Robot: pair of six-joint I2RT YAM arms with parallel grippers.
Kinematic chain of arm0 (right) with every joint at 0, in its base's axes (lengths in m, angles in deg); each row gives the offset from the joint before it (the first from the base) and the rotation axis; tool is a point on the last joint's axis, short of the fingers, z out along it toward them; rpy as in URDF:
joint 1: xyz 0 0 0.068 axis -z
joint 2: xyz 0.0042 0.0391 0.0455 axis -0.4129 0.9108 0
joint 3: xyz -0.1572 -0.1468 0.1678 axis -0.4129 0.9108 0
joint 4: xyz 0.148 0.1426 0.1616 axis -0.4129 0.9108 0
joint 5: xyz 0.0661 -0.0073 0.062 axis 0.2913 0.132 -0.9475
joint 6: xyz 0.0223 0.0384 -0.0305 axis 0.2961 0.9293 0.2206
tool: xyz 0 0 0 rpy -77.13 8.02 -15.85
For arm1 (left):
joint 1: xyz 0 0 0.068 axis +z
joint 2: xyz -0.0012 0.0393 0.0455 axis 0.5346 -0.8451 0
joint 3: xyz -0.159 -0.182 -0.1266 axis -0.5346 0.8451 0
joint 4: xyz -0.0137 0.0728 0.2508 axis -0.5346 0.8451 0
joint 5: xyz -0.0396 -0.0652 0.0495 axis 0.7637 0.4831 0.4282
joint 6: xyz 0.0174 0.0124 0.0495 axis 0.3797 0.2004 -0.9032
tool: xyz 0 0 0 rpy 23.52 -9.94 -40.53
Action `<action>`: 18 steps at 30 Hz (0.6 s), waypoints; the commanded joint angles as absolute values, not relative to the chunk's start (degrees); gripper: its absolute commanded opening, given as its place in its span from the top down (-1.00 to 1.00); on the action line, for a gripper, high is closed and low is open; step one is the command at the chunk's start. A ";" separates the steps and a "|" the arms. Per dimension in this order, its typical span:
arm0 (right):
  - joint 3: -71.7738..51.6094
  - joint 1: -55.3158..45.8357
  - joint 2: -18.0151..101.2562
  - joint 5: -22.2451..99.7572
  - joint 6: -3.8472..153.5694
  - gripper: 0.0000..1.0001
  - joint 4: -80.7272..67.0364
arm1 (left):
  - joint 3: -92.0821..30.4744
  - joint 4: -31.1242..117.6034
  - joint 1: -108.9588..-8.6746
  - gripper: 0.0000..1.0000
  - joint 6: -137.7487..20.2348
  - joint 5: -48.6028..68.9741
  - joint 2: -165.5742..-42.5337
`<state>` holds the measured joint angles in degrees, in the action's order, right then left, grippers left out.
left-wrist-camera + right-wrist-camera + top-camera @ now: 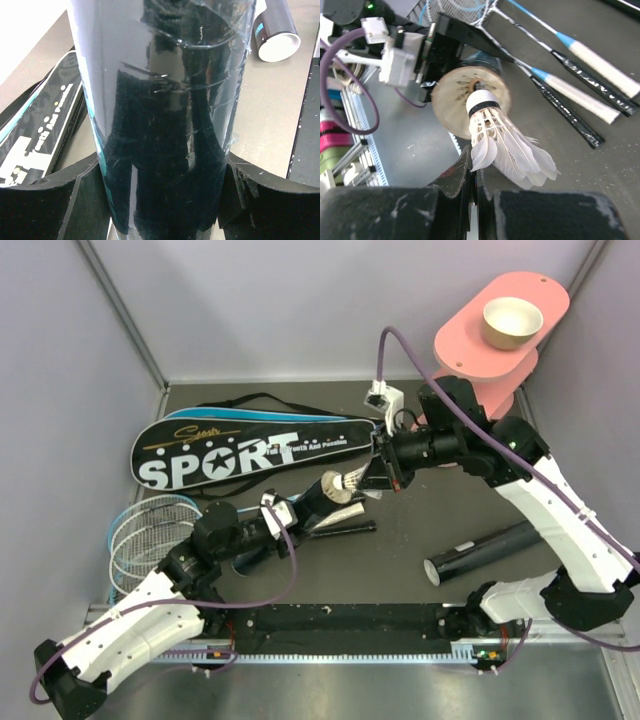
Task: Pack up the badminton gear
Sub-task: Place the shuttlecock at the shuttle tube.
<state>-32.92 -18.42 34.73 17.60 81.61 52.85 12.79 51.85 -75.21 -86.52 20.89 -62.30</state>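
Observation:
My left gripper point(285, 515) is shut on a black cylinder tube point(318, 502) and holds it off the table, its mouth turned toward the right arm. The left wrist view is filled by that glossy tube point(165, 125), with the jaws pressed on both its sides. My right gripper point(385, 478) is shut on a feather of a white shuttlecock point(352, 483). The shuttlecock's point(505, 145) cork end sits in the tube's open mouth point(452, 107), below the right gripper point(474, 170). A second black tube point(485, 552) lies on the table at the right.
A black racket bag lettered SPORT point(250, 448) lies at the back left with a blue stripe. Racket heads point(150, 530) lie at the left, their handles point(580, 95) under the tube. A pink stand point(480, 340) with a tan bowl point(512, 322) stands at the back right.

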 commanded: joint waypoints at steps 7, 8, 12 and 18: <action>-42.37 -26.32 40.25 19.75 78.42 0.85 61.38 | 11.13 47.19 -75.38 0.85 -87.04 23.28 -62.57; -43.07 -26.85 41.39 20.38 78.68 0.64 61.12 | 11.13 47.10 -75.38 0.85 -86.95 23.37 -62.66; -45.98 -28.00 42.28 23.98 83.23 0.12 55.17 | 10.78 47.10 -75.47 0.85 -87.03 23.81 -63.19; -42.82 -28.00 39.99 23.91 87.55 -0.21 46.98 | 11.31 46.84 -75.47 0.86 -86.77 23.54 -62.75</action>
<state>-42.87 -27.36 42.45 22.98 83.69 54.67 12.77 51.74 -75.21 -86.59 22.46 -63.30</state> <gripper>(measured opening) 0.588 0.713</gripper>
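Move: The mouth of the shuttle tube, already held tilted upwards in my left hand, lies about 6 cm to the left of my right hand, 2 cm back and 5 cm lower; the shuttlecock I hold by its feathers already has its cork close to it. On the table some 34 cm below my right hand, the white racket handle lies about 9 cm ahead and 6 cm left, the black racket handle 6 cm ahead and 6 cm left. From my left hand, the mouth is roughly 3 cm ahead, 7 cm right and 10 cm up. With my right hand I carry the shuttlecock cork first into the tube's mouth, back and left about 3 cm. Then I open the fingers from shut to a bit over half, letting go of the feathers, and carry on left, easing forward and up some 2 cm with the open fingers around the skirt's end. My left hand keeps its grip on the tube and holds it nearly still. ##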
